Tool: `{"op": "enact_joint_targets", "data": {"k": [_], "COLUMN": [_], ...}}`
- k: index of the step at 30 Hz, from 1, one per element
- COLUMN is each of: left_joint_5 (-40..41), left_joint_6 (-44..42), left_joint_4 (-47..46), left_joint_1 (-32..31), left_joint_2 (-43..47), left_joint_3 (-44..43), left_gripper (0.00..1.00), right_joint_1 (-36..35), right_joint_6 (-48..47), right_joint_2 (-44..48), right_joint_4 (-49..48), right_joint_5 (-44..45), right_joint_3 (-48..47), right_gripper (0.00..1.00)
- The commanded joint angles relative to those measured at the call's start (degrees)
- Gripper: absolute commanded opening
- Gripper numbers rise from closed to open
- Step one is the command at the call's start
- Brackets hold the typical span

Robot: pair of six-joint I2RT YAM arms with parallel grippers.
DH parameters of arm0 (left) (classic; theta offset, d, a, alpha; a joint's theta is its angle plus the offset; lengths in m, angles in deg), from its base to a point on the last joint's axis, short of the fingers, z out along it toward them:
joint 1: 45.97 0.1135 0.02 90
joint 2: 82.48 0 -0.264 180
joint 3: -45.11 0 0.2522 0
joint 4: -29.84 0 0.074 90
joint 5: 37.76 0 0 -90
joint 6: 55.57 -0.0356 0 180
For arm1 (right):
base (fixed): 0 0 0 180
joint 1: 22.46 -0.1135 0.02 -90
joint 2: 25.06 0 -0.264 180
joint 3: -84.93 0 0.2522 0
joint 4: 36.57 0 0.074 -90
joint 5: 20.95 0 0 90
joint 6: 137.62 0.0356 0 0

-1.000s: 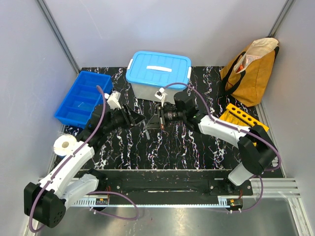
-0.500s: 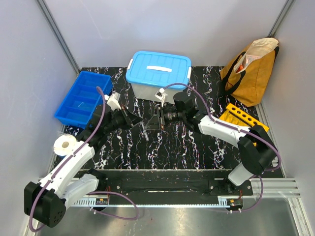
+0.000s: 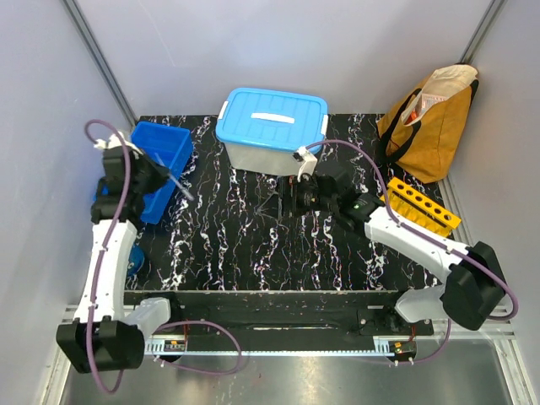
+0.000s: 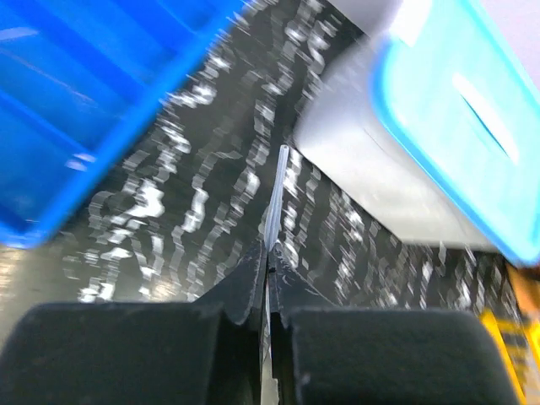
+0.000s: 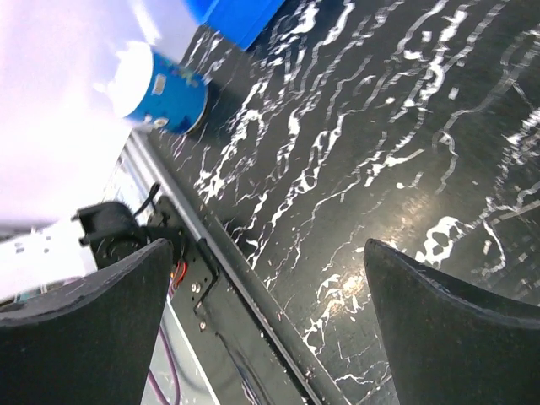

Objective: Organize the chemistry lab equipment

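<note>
My left gripper [image 3: 159, 176] hangs at the inner edge of the blue divided tray [image 3: 173, 142], shut on a thin transparent tube [image 3: 180, 189]. In the left wrist view the tube [image 4: 277, 194] sticks out forward past the pinched fingertips of the left gripper [image 4: 268, 253], above the marbled table. My right gripper [image 3: 291, 191] stands open in front of the white tub, above the table's middle. Its wrist view shows the right gripper [image 5: 270, 321] with jaws wide apart and only bare table between them. The yellow-orange rack [image 3: 422, 205] lies at the right.
A white tub with a blue lid [image 3: 272, 126] stands at the back centre. A mustard tote bag [image 3: 434, 118] leans in the back right corner. A blue-and-white roll [image 5: 160, 84] sits near the front left, by the table's edge rail [image 5: 245, 287].
The right gripper opened and let go of the tube. The left gripper shut on it and swung left from the table's middle to the blue tray; the right arm drew back slightly.
</note>
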Motion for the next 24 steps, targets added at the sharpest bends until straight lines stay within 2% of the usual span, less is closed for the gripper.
{"op": "enact_joint_targets", "data": {"k": [1,5,8,14,24], "left_joint_5": [7.0,11.6,8.8,16.5,20.3], "left_joint_6": [-4.0,-2.3,0.3,1.3,2.9], "left_joint_4": [2.8,2.8,-0.5,-4.3,-6.0], "left_joint_1": [9.2,14.7,18.9,21.9,23.2], "left_joint_2": [-4.7,-10.9,-14.6,-21.1,-29.8], "left_joint_3": [-5.2,-8.1,-8.3,-9.5,-11.3], "left_gripper": [0.0,0.0,0.0,0.0,0.0], "right_joint_1": [1.3,3.3,3.9,4.7,7.9], "right_joint_6": [5.9,2.3,1.7,-0.8,-3.3], "right_joint_2": [1.0,-2.4,-3.2,-0.6,3.9], "right_joint_4": [9.2,13.4,14.2,16.5,18.9], "right_joint_5": [10.1,0.2,-2.6,-1.7,0.4], "right_joint_3": [-1.0,-4.0,-3.6,-2.4,-1.5], "right_gripper": [1.0,1.0,1.0,1.0,1.0]}}
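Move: The left hand already holds a clear glass rod; the blue compartment tray it is bound for has its middle about 11 cm ahead of this hand, 17 cm to its left and 20 cm below. The blue can stands some 14 cm back and 18 cm left, the lidded white box roughly 20 cm ahead and 23 cm right. From the empty right hand, the tray's middle lies about 19 cm ahead, 42 cm left and 17 cm below. Sweeping left about 20 cm, then sinking some 10 cm as it slows, the left hand carries the rod over the near part of the tray, turning about 35 degrees counter-clockwise and tipping further down, fingers keeping their pinch. The open, empty right hand dips, drifts about 6 cm right, and rises slightly, touching nothing. ##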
